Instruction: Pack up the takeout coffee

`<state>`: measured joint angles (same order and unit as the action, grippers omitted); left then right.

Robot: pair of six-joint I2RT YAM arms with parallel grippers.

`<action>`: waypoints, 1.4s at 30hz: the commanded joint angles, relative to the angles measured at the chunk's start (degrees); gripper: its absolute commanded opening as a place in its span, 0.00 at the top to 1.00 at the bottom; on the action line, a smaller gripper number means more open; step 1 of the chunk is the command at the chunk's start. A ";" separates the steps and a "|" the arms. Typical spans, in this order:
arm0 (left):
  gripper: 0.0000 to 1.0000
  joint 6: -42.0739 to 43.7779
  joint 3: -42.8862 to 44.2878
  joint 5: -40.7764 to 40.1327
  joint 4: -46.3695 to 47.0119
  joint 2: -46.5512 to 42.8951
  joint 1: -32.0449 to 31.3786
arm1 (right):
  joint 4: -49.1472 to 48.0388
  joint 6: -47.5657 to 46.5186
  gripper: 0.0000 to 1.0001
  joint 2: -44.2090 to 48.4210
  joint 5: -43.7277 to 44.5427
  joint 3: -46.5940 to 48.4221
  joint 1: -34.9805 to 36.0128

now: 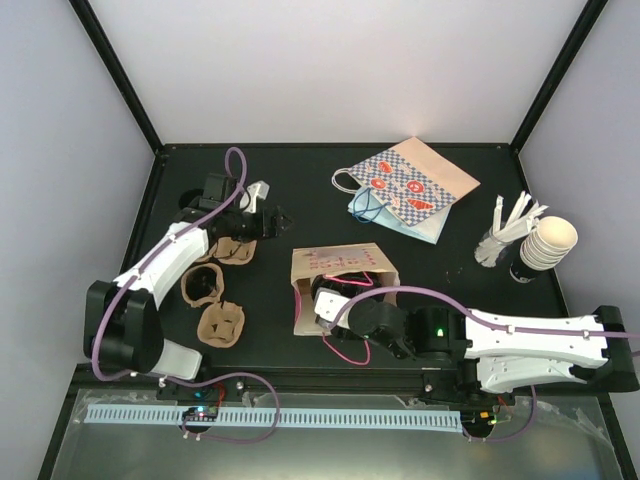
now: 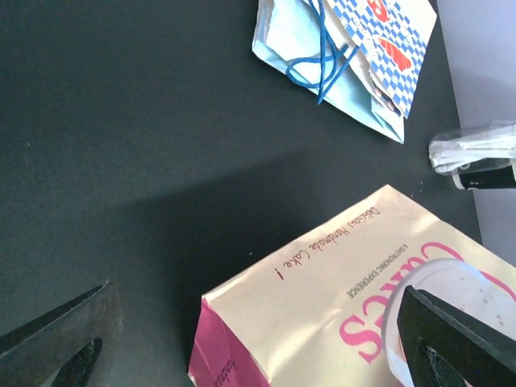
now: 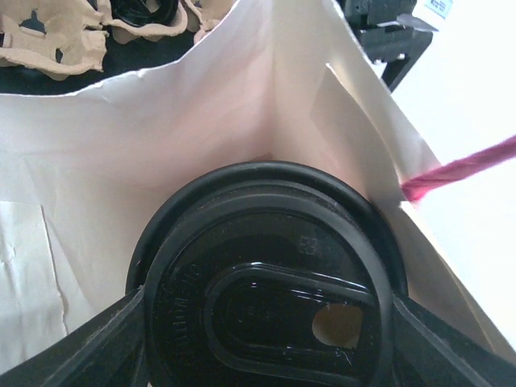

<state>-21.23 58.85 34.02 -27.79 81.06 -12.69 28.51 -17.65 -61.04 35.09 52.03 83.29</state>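
The pink-and-cream bag (image 1: pixel 345 262) is held tilted above the table, mouth toward the arms. My right gripper (image 1: pixel 330 300) reaches into that mouth. In the right wrist view the takeout coffee (image 3: pixel 266 282) shows only as its black sip lid, inside the bag's pale walls (image 3: pixel 201 121). The gripper (image 3: pixel 266 322) is shut on it, a finger pressed against each side of the lid. The cup's body is hidden under the lid. My left gripper (image 1: pixel 272 215) is open and holds nothing, left of the bag. Its view looks across the bag's printed side (image 2: pixel 322 306) between wide-apart fingers (image 2: pixel 64 339).
Cardboard cup carriers (image 1: pixel 222 325) lie at the left under my left arm. Patterned paper bags (image 1: pixel 410 185) lie flat at the back. A stack of cream cups (image 1: pixel 550 243), a holder of white sticks (image 1: pixel 500 235) and a small black cup (image 1: pixel 522 270) stand at the right.
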 commanded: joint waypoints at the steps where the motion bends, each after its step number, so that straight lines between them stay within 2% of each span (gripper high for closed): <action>1: 0.04 -1.04 0.57 2.68 5.21 2.27 0.38 | -9.16 -5.91 0.57 1.73 -0.05 -3.28 0.47; 18: 0.07 -0.79 0.65 4.30 8.58 12.36 -1.08 | -13.37 -11.37 0.53 -2.24 0.17 -4.74 0.54; 42: 0.09 -2.08 -0.61 4.56 10.34 15.12 -2.77 | -12.70 -12.04 0.57 -2.40 -1.97 -4.69 0.39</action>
<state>-22.37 58.76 36.91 -19.16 95.00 -14.83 17.02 -29.58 -63.44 33.89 47.11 83.29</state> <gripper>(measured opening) 0.911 0.713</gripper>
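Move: The paper bag leans with its mouth towards the base, its middle about 12 cm back and 12 cm right of the open left hand and some 5 cm lower. From that hand, the nearest cup carrier lies roughly 11 cm left, 6 cm back; the folded bags lie 25 cm right, 7 cm ahead, both about 16 cm below. The right hand already holds the lidded cup inside the mouth, the bag's middle about 4 cm ahead, 1 cm right and 8 cm below. The lidded cup stays gripped in the bag's mouth while the right hand eases it about 2 cm left and slightly less down, turning a little counter-clockwise and tipping its fingers up. Beside the bag's far left corner the left hand sinks some 6.5 cm, drifting a bit forward and right, fingers wide open, then hovers there; no touch on the bag can be made out. ##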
